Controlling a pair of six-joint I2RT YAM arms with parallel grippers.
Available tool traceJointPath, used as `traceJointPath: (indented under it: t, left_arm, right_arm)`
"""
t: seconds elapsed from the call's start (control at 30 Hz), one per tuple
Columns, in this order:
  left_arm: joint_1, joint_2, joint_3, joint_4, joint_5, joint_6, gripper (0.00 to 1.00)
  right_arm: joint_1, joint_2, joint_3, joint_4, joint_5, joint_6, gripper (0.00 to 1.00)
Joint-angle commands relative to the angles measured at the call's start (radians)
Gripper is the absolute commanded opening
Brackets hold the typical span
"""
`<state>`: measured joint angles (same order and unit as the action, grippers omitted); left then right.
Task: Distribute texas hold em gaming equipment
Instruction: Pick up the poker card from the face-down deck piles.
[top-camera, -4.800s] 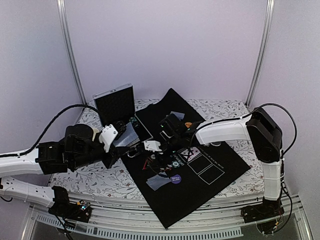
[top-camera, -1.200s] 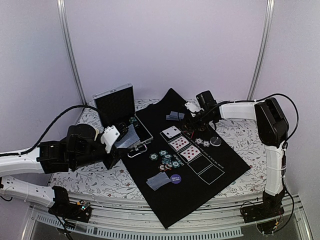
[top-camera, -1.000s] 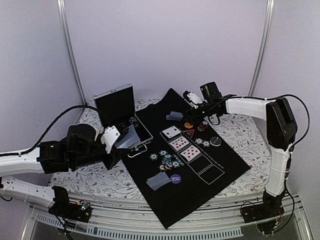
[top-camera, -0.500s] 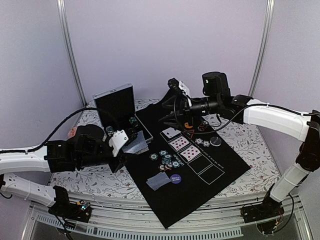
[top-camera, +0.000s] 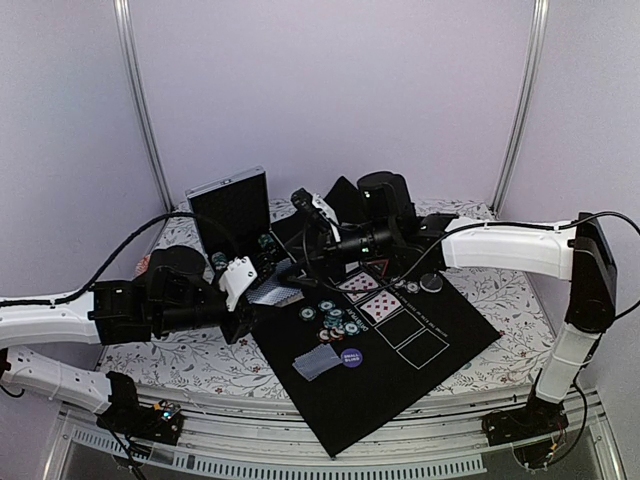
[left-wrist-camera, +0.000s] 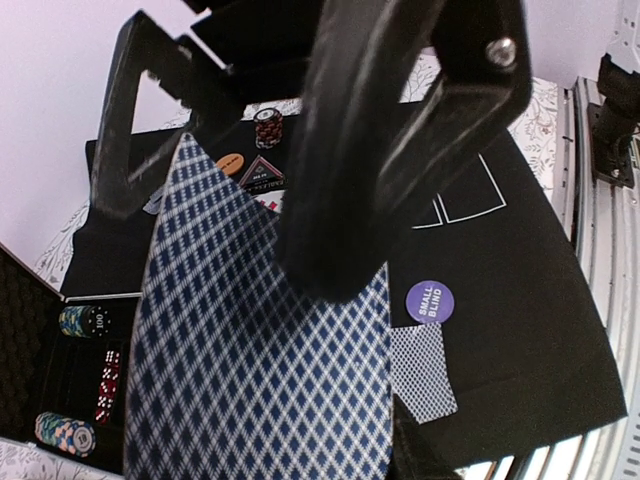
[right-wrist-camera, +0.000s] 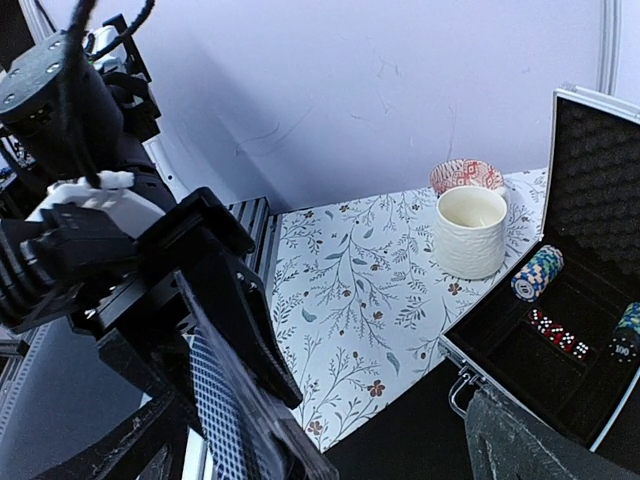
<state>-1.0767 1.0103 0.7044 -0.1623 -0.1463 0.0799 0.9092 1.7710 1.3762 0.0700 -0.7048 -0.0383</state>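
Note:
My left gripper (top-camera: 258, 290) is shut on a deck of blue-checked playing cards (left-wrist-camera: 250, 340), held up over the mat's left edge. My right gripper (top-camera: 292, 240) stands open right at that deck, and its black fingers (left-wrist-camera: 400, 130) straddle the deck's top edge. From the right wrist, the cards (right-wrist-camera: 215, 420) show at a slant in the left gripper. On the black mat (top-camera: 400, 400) lie teal and red chips (top-camera: 335, 320), face-up cards (top-camera: 360, 285), a face-down card (left-wrist-camera: 425, 372), a purple button (left-wrist-camera: 430, 301), an orange button (left-wrist-camera: 231, 161) and a red-edged triangle (left-wrist-camera: 262, 176).
The open silver case (top-camera: 230, 205) stands at the back left with chip stacks (left-wrist-camera: 82, 321) and red dice (left-wrist-camera: 105, 385) inside. A white cup (right-wrist-camera: 472, 232) and a red patterned bowl (right-wrist-camera: 466, 175) sit on the floral cloth left of the case.
My right arm swung left from the mat's far right side to the deck, and its jaws opened wider. The left gripper lifted the cards slightly toward it.

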Motion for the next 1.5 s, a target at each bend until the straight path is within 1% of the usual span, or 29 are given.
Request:
traceJointPath:
  t: [0.0,0.1,0.27,0.37,0.53,0.6,0.73,0.97,1.13,1.3,1.33,1.37,1.47]
  left_arm:
    - [0.005,-0.014,0.034,0.040,0.005,0.017,0.35]
    - [0.005,-0.020,0.032,0.040,0.003,0.018,0.35]
    - [0.005,-0.036,0.022,0.041,-0.003,0.021,0.35]
    - [0.005,-0.041,0.016,0.044,-0.006,0.021,0.35]
    - [0.006,-0.047,0.013,0.046,-0.011,0.023,0.35]
    - [0.005,-0.047,0.012,0.044,-0.012,0.022,0.35]
    - [0.004,-0.052,0.009,0.042,-0.017,0.021,0.35]
    - [0.005,-0.059,0.005,0.039,-0.022,0.019,0.35]
    - [0.005,-0.059,0.006,0.034,-0.025,0.018,0.35]
    - [0.005,-0.064,0.006,0.032,-0.026,0.016,0.35]
    - [0.005,-0.064,0.005,0.031,-0.027,0.017,0.35]
    - [0.004,-0.065,0.005,0.032,-0.028,0.017,0.35]
    - [0.005,-0.068,0.004,0.030,-0.028,0.014,0.35]
  right_arm:
    - [0.020,0.062,0.065,-0.005,0.018,0.092,0.97]
    - [0.020,0.071,0.074,-0.037,0.039,0.089,0.93]
    - [0.020,0.040,0.061,-0.081,0.080,0.050,0.87]
    - [0.020,0.026,0.063,-0.106,0.102,0.013,0.78]
    - [0.019,0.012,0.068,-0.128,0.094,-0.006,0.56]
    - [0.020,0.004,0.070,-0.136,0.092,-0.011,0.50]
    - [0.020,-0.008,0.072,-0.156,0.094,-0.021,0.44]
    - [0.020,-0.024,0.078,-0.214,0.119,-0.050,0.40]
    - [0.020,-0.036,0.081,-0.239,0.125,-0.062,0.33]
    - [0.020,-0.043,0.090,-0.273,0.133,-0.074,0.18]
    - [0.020,-0.044,0.093,-0.281,0.135,-0.075,0.12]
    - [0.020,-0.044,0.097,-0.291,0.138,-0.076,0.08]
    - [0.019,-0.049,0.104,-0.318,0.156,-0.082,0.03]
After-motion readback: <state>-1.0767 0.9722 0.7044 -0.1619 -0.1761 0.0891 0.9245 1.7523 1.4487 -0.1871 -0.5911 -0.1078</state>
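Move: The face-down deck is in the left gripper, its middle some 4 cm left, 2 cm back and 3 cm below the right hand, whose open fingers already straddle its far end. From the left hand it sits about 3 cm ahead, 1 cm right and 3 cm up. Roughly 26 cm below the right hand lie the loose chips, 9 cm ahead and 8 cm right, and the chip case, 24 cm ahead and 11 cm left. The top card's free end gets pinched by the right hand: it first sinks about 2.5 cm and slips a centimetre left along the deck, then eases back up a centimetre and some 2 cm right while its wide-open fingers close nearly shut. The left hand keeps hold of the deck, rising about a centimetre. ##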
